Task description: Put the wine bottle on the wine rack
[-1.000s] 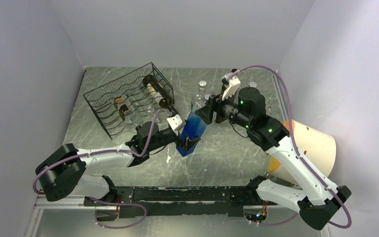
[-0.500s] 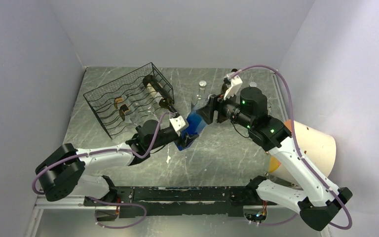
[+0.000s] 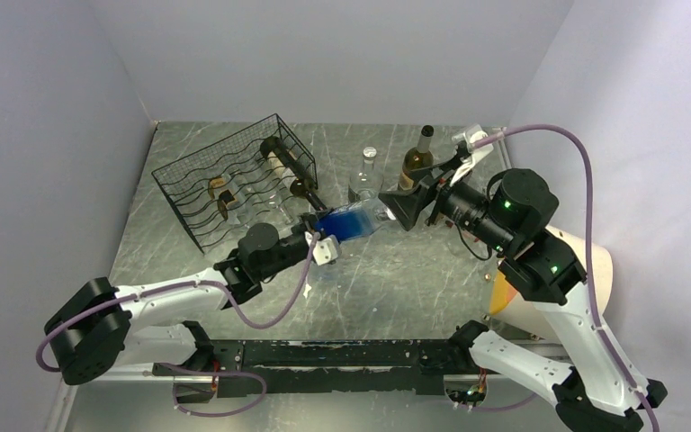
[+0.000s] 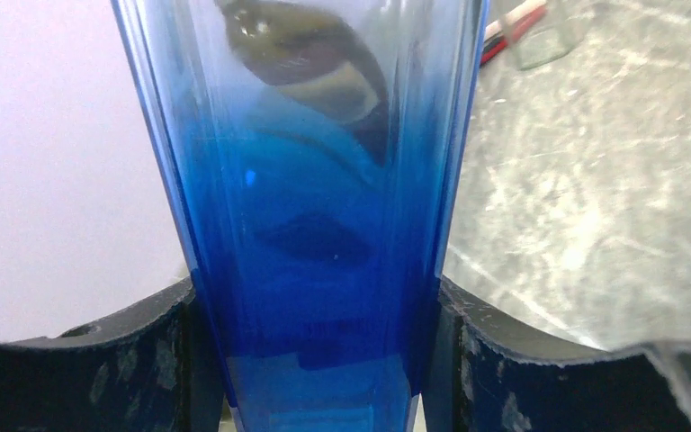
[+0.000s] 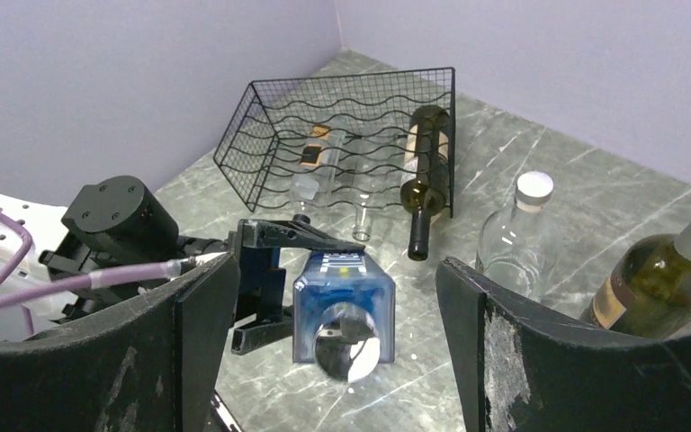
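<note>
The wine bottle [image 3: 346, 223] is a square blue glass one, held level above the table with its silver-capped neck toward the right arm. My left gripper [image 3: 321, 245] is shut on its base end; in the left wrist view the blue bottle [image 4: 324, 225] fills the space between both fingers. My right gripper [image 3: 398, 205] stands open just off the neck and touches nothing. In the right wrist view the bottle's cap end [image 5: 342, 310] faces the camera between the spread fingers. The black wire wine rack [image 3: 225, 180] stands at the back left, just beyond the bottle.
The wine rack [image 5: 351, 135] has a dark bottle [image 5: 425, 171] and clear bottles lying in it. A clear bottle with a white cap [image 3: 366, 175] and an upright olive wine bottle [image 3: 418, 160] stand at the back. A cream cone-shaped object [image 3: 576, 261] sits at the right.
The left gripper closed on the bottle's base and tipped the bottle from slanted to level, toward the rack. The right gripper let go of the neck and drew back to the right.
</note>
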Tool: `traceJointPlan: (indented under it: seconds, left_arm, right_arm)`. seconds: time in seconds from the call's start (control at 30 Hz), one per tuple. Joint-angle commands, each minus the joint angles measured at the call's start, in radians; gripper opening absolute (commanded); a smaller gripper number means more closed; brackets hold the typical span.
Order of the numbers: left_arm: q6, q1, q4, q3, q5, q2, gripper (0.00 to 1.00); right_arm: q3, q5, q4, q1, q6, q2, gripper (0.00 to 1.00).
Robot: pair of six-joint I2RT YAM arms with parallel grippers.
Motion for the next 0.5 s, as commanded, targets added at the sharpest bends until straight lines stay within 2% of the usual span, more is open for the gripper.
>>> traceJointPlan:
  seconds: [0.0, 0.17, 0.27, 0.37, 0.47]
  left_arm:
    - [0.319, 0.005, 0.118, 0.084, -0.035, -0.068, 0.07]
    - [0.524, 0.004, 0.028, 0.148, -0.062, -0.069, 0.07]
    - [0.682, 0.002, -0.029, 0.200, -0.139, -0.030, 0.07]
    - [0.846, 0.002, 0.012, 0.214, -0.233, 0.023, 0.07]
    - [0.929, 0.002, 0.049, 0.210, -0.232, 0.043, 0.07]
  right_arm:
    - [0.025, -0.035, 0.007, 0.002, -0.035, -0.009, 0.84]
    - [0.033, -0.042, -0.013, 0.002, -0.044, -0.001, 0.85]
    - [0.037, -0.055, -0.058, 0.002, -0.066, 0.011, 0.85]
    - [0.032, -0.050, -0.130, 0.002, -0.116, 0.018, 0.85]
    - [0.001, -0.007, -0.177, 0.002, -0.141, 0.013, 0.86]
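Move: Some 21 cm ahead and 22 cm to the left of the left hand, about 14 cm lower, lies the middle of the wine rack; the left fingers already hold the blue bottle. In the rack, the dark wine bottles lie about 24 cm ahead and 7 cm left of that hand, the clear bottle about 13 cm ahead and 12 cm left. From the right hand the rack is about 26 cm ahead, 36 cm left and 36 cm below. Rolling about 40 degrees, clockwise as seen from behind along its fingers, the left hand keeps its grip on the blue bottle and carries it some 5 cm forward and as much up, gathering speed; the neck swings down to the right and the base swings up towards the rack. The right hand, open and empty, sinks about 2 cm near the neck. ##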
